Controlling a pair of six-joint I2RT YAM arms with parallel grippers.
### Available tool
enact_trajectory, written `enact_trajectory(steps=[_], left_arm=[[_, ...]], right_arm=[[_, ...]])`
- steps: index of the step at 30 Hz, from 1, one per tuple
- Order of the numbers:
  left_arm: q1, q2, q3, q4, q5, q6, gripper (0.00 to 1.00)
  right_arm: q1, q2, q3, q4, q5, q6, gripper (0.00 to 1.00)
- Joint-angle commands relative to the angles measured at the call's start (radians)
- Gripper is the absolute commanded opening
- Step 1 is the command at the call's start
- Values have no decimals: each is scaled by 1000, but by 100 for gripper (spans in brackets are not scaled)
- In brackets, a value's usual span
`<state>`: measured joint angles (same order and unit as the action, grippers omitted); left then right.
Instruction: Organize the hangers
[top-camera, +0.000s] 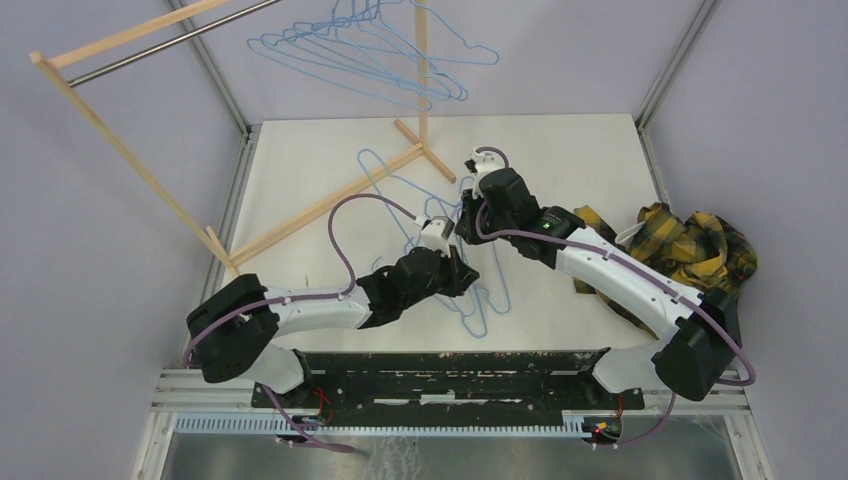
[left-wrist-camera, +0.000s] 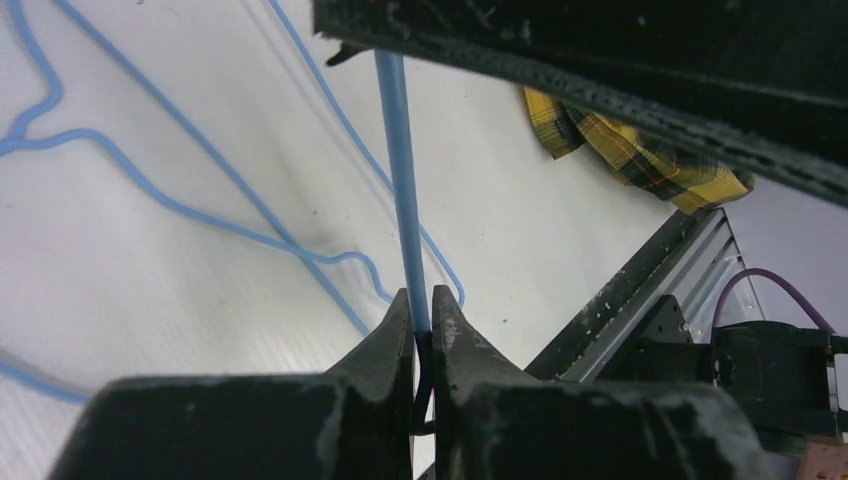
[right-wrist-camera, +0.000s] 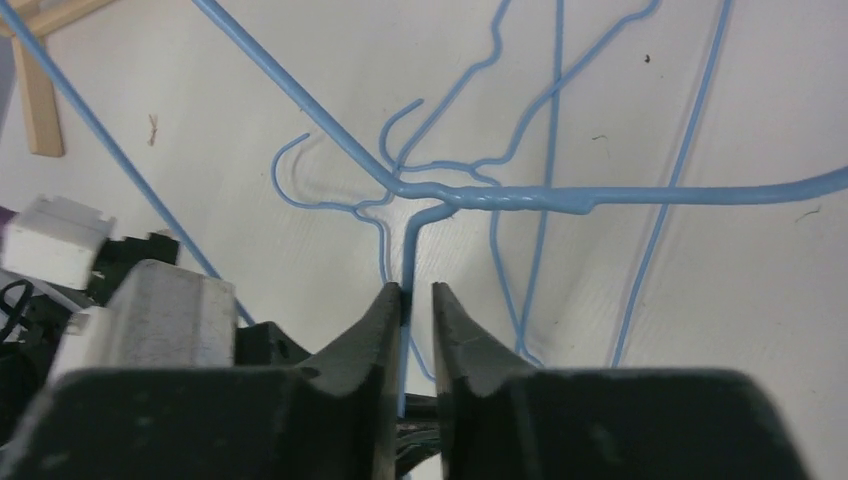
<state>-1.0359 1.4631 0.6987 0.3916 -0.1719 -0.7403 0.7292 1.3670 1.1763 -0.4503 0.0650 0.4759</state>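
Several light-blue wire hangers (top-camera: 380, 55) hang on the rack's rod at the back. More hangers (top-camera: 395, 195) lie tangled on the white table. One hanger (right-wrist-camera: 500, 197) is lifted between the arms, its twisted neck just ahead of my right gripper (right-wrist-camera: 415, 292). That gripper stands slightly open: the wire (right-wrist-camera: 408, 250) rests against one finger with a gap to the other. My left gripper (left-wrist-camera: 421, 305) is shut on another stretch of that hanger's wire (left-wrist-camera: 400, 180). In the top view both grippers (top-camera: 462, 262) (top-camera: 466, 215) meet near the table's middle.
The wooden rack (top-camera: 300, 215) with its metal rod (top-camera: 170, 42) stands at the back left, its foot reaching towards the grippers. A yellow plaid cloth (top-camera: 690, 245) lies crumpled at the right. Loose hangers (left-wrist-camera: 180, 200) lie under the arms.
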Motion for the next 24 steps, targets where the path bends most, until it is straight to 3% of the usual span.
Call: enact_trajectory(steps=[1, 3, 5, 8, 12, 17, 20, 24], left_arm=[[5, -177, -41, -194, -227, -16, 3], [12, -290, -65, -267, -294, -12, 3], [31, -397, -91, -329, -324, -23, 3], [72, -559, -128, -403, -339, -41, 3], [124, -745, -123, -489, -354, -13, 3], [166, -939, -109, -413, -274, 73, 3], [179, -964, -59, -382, -244, 134, 3], [194, -885, 37, -345, -196, 228, 3]], right_arm=[[-12, -91, 21, -72, 220, -66, 41], [-11, -136, -24, -82, 286, -89, 66], [-13, -191, -69, -87, 342, -115, 83], [-15, -241, -120, -90, 360, -156, 96], [-15, -243, -153, -102, 323, -157, 100], [-15, -189, -160, -103, 271, -136, 100], [-15, -159, -151, -88, 261, -127, 100], [-16, -132, -120, -76, 262, -126, 100]])
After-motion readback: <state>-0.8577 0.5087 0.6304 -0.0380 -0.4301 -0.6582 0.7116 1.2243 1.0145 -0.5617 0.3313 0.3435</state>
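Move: The left hand holds a hanger meant for the rack bar, whose hanging spot lies about 32 cm ahead, 18 cm to its left and 40 cm above; the hung hangers dangle there, some 10 cm lower than the bar. From this hand the two loose hangers centre about 7 cm ahead, 4 cm right, 12 cm below. From the right hand they centre about 1 cm ahead, 4 cm right, 20 cm below; the stand's far foot is 27 cm ahead, 5 cm left. Sweeping left about 20 cm and climbing nearly as far, the left hand keeps its pinch on the hanger and carries it off the loose ones towards the rack bar, swinging counter-clockwise and tipping its fingers up some 20 degrees. The right hand spreads its fingers wide, lets go of the same hanger, backs off to the right, then sinks towards the loose hangers. ##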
